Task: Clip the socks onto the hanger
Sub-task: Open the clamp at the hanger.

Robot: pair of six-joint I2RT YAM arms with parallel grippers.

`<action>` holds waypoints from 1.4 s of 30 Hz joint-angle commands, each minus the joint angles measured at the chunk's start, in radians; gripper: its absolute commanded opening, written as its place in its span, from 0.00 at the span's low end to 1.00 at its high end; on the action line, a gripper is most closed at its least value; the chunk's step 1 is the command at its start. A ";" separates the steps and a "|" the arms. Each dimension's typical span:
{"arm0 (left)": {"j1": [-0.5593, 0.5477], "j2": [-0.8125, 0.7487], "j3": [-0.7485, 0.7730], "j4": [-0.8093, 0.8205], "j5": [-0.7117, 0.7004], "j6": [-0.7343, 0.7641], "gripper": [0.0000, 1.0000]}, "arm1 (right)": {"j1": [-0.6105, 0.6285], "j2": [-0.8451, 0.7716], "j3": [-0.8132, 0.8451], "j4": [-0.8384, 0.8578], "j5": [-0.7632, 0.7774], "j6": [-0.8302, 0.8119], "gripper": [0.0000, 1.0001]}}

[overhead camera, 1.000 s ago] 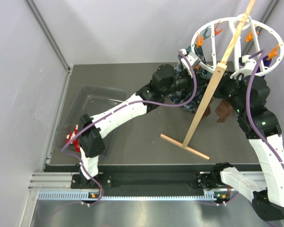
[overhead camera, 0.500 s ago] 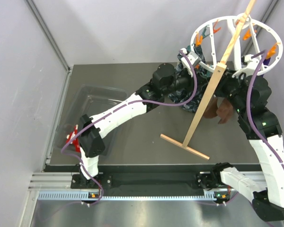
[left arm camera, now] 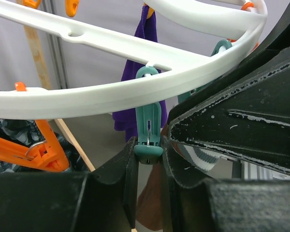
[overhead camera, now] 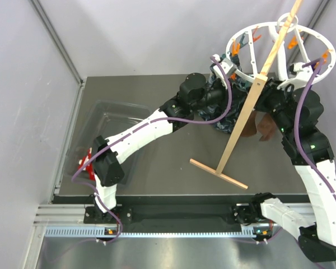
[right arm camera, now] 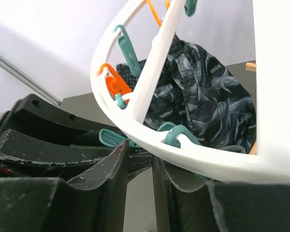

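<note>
The hanger (overhead camera: 235, 42), a white ring on a slanted pole, stands at the back right. My left gripper (left arm camera: 149, 150) is shut on a teal clip (left arm camera: 149, 125) hanging from the ring (left arm camera: 87, 96), pinching its lower end. Behind that clip hangs the dark brown sock (left arm camera: 152, 203) (overhead camera: 264, 130), which also shows under my right arm; what holds it is hidden. My right gripper (right arm camera: 140, 152) sits just below the ring (right arm camera: 208, 162) with a narrow gap between its fingers. Bare table shows through that gap. A red sock (overhead camera: 85, 164) lies at the bin's near end.
The wooden pole (overhead camera: 246, 117) slants down to a crossbar (overhead camera: 218, 172) mid-table. A clear plastic bin (overhead camera: 117, 106) sits at the left. A dark-blue patterned cloth (overhead camera: 221, 115) hangs under the ring and a purple sock (left arm camera: 135, 92) hangs behind it. Orange clips (left arm camera: 43, 150) dot the ring.
My right arm has risen a little toward the ring and its fingers have parted slightly. The brown sock hangs about where it was. My left gripper keeps its pinch on the teal clip.
</note>
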 commanded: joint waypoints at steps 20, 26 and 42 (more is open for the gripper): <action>-0.011 -0.030 0.017 0.056 0.093 -0.112 0.00 | -0.005 0.025 -0.064 0.287 0.031 0.032 0.12; -0.011 -0.056 -0.058 0.099 0.038 -0.110 0.24 | -0.005 0.046 -0.069 0.275 -0.001 0.147 0.00; -0.011 -0.115 -0.188 0.254 -0.131 -0.096 0.63 | -0.011 0.013 -0.077 0.243 0.012 0.193 0.00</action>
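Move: The left fingers already pinch the lower end of the teal clip; its middle is straight above them, about 2 cm up, and the white hanger rim some 5 cm up. An orange clip hangs from the rim about 6 cm ahead and 2 cm to the left. A hanging brown sock is roughly 8 cm to the left hand's right and 12 cm below. From the part-open right fingers, the teal clip is about 3 cm ahead, 1 cm left and 1 cm up. Keep the left gripper squeezed on the teal clip, easing it up slightly, while you bring the right gripper a touch up and then about 3 cm forward, shutting its fingers beside the clip. Then open the left fingers wide, let go of the clip and sink about 4 cm, coming back up a little at the end. Roll the right wrist some 10 degrees, left side rising. ##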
